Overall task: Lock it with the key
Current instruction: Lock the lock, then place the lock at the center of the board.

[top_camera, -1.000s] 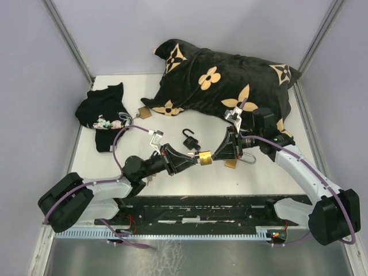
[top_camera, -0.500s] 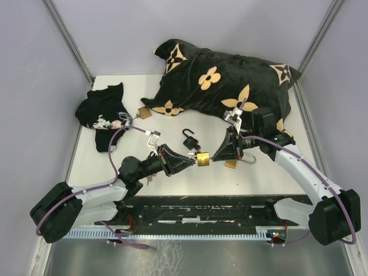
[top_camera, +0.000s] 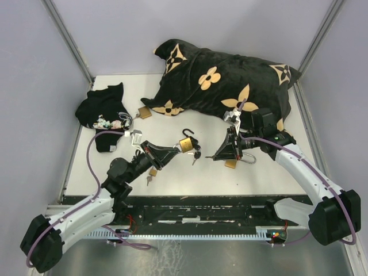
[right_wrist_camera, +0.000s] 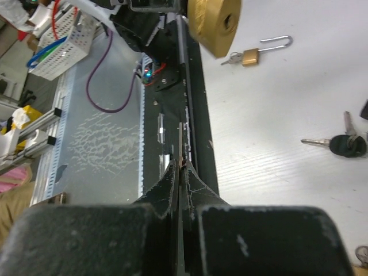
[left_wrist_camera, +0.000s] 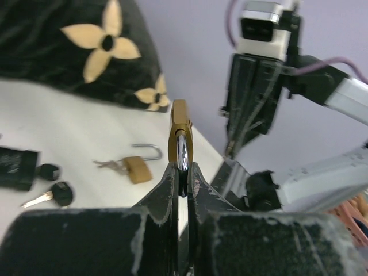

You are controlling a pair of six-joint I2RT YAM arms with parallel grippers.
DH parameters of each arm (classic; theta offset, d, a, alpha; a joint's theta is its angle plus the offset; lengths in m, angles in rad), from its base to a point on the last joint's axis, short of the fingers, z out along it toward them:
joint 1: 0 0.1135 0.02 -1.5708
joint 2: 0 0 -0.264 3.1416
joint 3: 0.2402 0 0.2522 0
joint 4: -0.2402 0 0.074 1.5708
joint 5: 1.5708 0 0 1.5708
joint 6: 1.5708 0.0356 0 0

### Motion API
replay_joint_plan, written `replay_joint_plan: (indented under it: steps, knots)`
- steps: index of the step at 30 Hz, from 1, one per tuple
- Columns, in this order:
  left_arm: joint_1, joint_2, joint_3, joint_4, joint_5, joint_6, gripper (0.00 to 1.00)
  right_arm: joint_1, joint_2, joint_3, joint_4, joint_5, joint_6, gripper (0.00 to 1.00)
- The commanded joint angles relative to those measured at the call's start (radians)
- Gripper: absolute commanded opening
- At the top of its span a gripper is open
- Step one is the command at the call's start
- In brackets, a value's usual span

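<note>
A brass padlock [top_camera: 185, 144] is held up off the table by my left gripper [top_camera: 176, 148], which is shut on its silver shackle. In the left wrist view the padlock [left_wrist_camera: 179, 129] stands edge-on just above the gripper [left_wrist_camera: 183, 171]. My right gripper [top_camera: 217, 156] points at it from the right, a short gap away. It is shut on a thin key [right_wrist_camera: 182, 144], whose blade sticks out past the gripper [right_wrist_camera: 180, 167]. The padlock's keyhole end [right_wrist_camera: 214, 26] shows at the top of the right wrist view.
A black padlock [left_wrist_camera: 11, 167] with black-headed keys [top_camera: 195, 155] lies under the held lock. A small brass padlock [top_camera: 232, 163] with open shackle lies below the right gripper; others lie at the back [top_camera: 144, 112] and near the left arm [top_camera: 152, 172]. A black cushion [top_camera: 224, 80] and a black cloth [top_camera: 103, 112] lie behind.
The left arm drew the brass padlock back to the left and toward the back of the table, away from the right gripper where the two had met. The right gripper closed fully on the key.
</note>
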Motion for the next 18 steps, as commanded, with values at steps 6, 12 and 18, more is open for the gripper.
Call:
replay_joint_plan:
  steps: [6,12,18]
  knots:
    - [0.272,0.037,-0.03,-0.073,-0.187,-0.07,0.03,0.014,0.086,0.029,0.027,0.198,0.001,0.02]
    - [0.513,0.127,-0.108,0.012,-0.201,-0.234,0.03,0.147,0.313,0.184,0.039,0.397,0.041,0.04]
    - [0.678,0.114,-0.126,-0.106,-0.233,-0.231,0.03,0.31,0.745,0.555,0.06,0.49,0.186,0.02]
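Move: From the left hand, gripping the task's padlock by its shackle, the far closed padlock lies about 26 cm ahead, 13 cm left and 18 cm down; at the same depth, the small open padlock is 2 cm ahead, 9 cm left, and the black padlock 14 cm ahead, 6 cm right. From the right hand, with a key, the black padlock is 15 cm ahead, 9 cm left, 16 cm down; the loose keys are 9 cm ahead, 6 cm left. Left carries its padlock some 25 cm left, down, forward; right sinks 15 cm forward-left towards the black padlock. ##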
